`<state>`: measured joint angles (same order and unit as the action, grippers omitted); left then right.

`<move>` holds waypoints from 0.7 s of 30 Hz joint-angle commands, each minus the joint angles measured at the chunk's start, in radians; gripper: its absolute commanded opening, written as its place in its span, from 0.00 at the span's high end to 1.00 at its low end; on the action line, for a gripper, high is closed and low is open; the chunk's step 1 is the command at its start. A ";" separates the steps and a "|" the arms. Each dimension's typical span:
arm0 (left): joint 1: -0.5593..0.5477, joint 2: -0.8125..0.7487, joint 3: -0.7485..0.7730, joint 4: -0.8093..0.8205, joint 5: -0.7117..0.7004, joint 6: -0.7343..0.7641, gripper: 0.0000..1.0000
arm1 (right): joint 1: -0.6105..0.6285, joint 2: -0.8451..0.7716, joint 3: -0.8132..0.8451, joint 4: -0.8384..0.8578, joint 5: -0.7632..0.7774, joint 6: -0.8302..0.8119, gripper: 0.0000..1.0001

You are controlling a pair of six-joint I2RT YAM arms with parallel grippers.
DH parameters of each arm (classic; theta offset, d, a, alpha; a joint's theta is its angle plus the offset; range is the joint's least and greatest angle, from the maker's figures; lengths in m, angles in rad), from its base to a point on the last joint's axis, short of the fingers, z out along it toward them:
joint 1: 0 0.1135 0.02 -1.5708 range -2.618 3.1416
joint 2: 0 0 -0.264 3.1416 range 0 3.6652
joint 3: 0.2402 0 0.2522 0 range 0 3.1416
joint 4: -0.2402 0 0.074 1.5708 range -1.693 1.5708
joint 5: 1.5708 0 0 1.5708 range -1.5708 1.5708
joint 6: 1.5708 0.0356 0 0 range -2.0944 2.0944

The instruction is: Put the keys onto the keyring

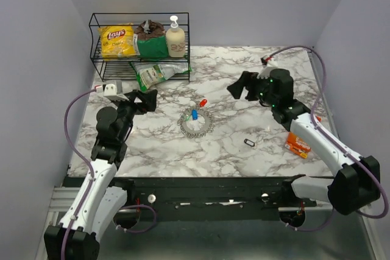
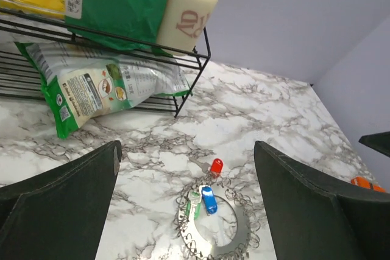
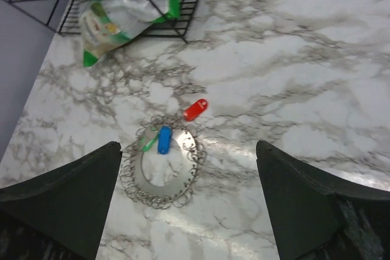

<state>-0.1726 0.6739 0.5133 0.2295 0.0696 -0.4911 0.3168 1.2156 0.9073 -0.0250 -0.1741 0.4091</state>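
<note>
The keyring [image 1: 195, 126], a flat metal hoop fringed with small wire loops, lies mid-table. A blue-headed key [image 1: 194, 114] and a green-headed key [image 1: 189, 116] rest across its far rim. A red-headed key [image 1: 203, 102] lies just beyond that rim, at the outer loops. My left gripper [image 1: 143, 98] hovers open to the left of the keyring, and my right gripper [image 1: 244, 86] is open to the right of it; both are empty and apart from it. The left wrist view shows the red key [image 2: 216, 167], blue key [image 2: 209, 200], green key [image 2: 196, 208] and keyring [image 2: 195, 238]. The right wrist view shows the red key [image 3: 195, 109], blue key [image 3: 164, 139], green key [image 3: 147, 139] and keyring [image 3: 157, 188].
A black wire rack [image 1: 140, 41] at the back left holds a Lay's bag [image 1: 117, 39], a green bag and a soap bottle [image 1: 175, 39]. A green-and-white packet [image 1: 158, 72] lies on its lower shelf. A small black loop [image 1: 249, 142] and a flat orange packet [image 1: 298, 145] lie front right.
</note>
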 commanded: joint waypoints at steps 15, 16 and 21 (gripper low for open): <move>-0.007 0.424 0.139 -0.108 0.038 -0.165 0.01 | 0.240 0.278 -0.016 0.045 -0.068 -0.110 0.05; -0.008 0.432 0.143 -0.111 0.039 -0.164 0.01 | 0.240 0.279 -0.028 0.053 -0.074 -0.115 0.05; -0.008 0.512 0.192 -0.147 0.041 -0.139 0.01 | 0.246 0.309 -0.047 0.066 -0.080 -0.127 0.06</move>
<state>-0.1844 1.1351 0.6636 0.0811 0.1055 -0.6266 0.5526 1.4887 0.8810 -0.0006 -0.2146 0.3122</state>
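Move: The keyring lies flat on the table between the hands, its middle about 17 cm to the right hand's left, 3 cm back and 20 cm below. The red key is some 8 cm farther out than the ring's middle and 3 cm right of it; the blue key lies on the ring's far rim, 4 cm beyond its middle. From the left hand the ring is roughly 16 cm right, 1 cm ahead and 25 cm below. Towards the keyring both hands come down, empty and open. The right one first sweeps left, then drops about 11 cm and eases back a little beside the ring's right side, turning counter-clockwise and tipping farther down; the left one sinks as far while reaching forward some 5 cm, its level fingers pitching down nearly 30 degrees. ##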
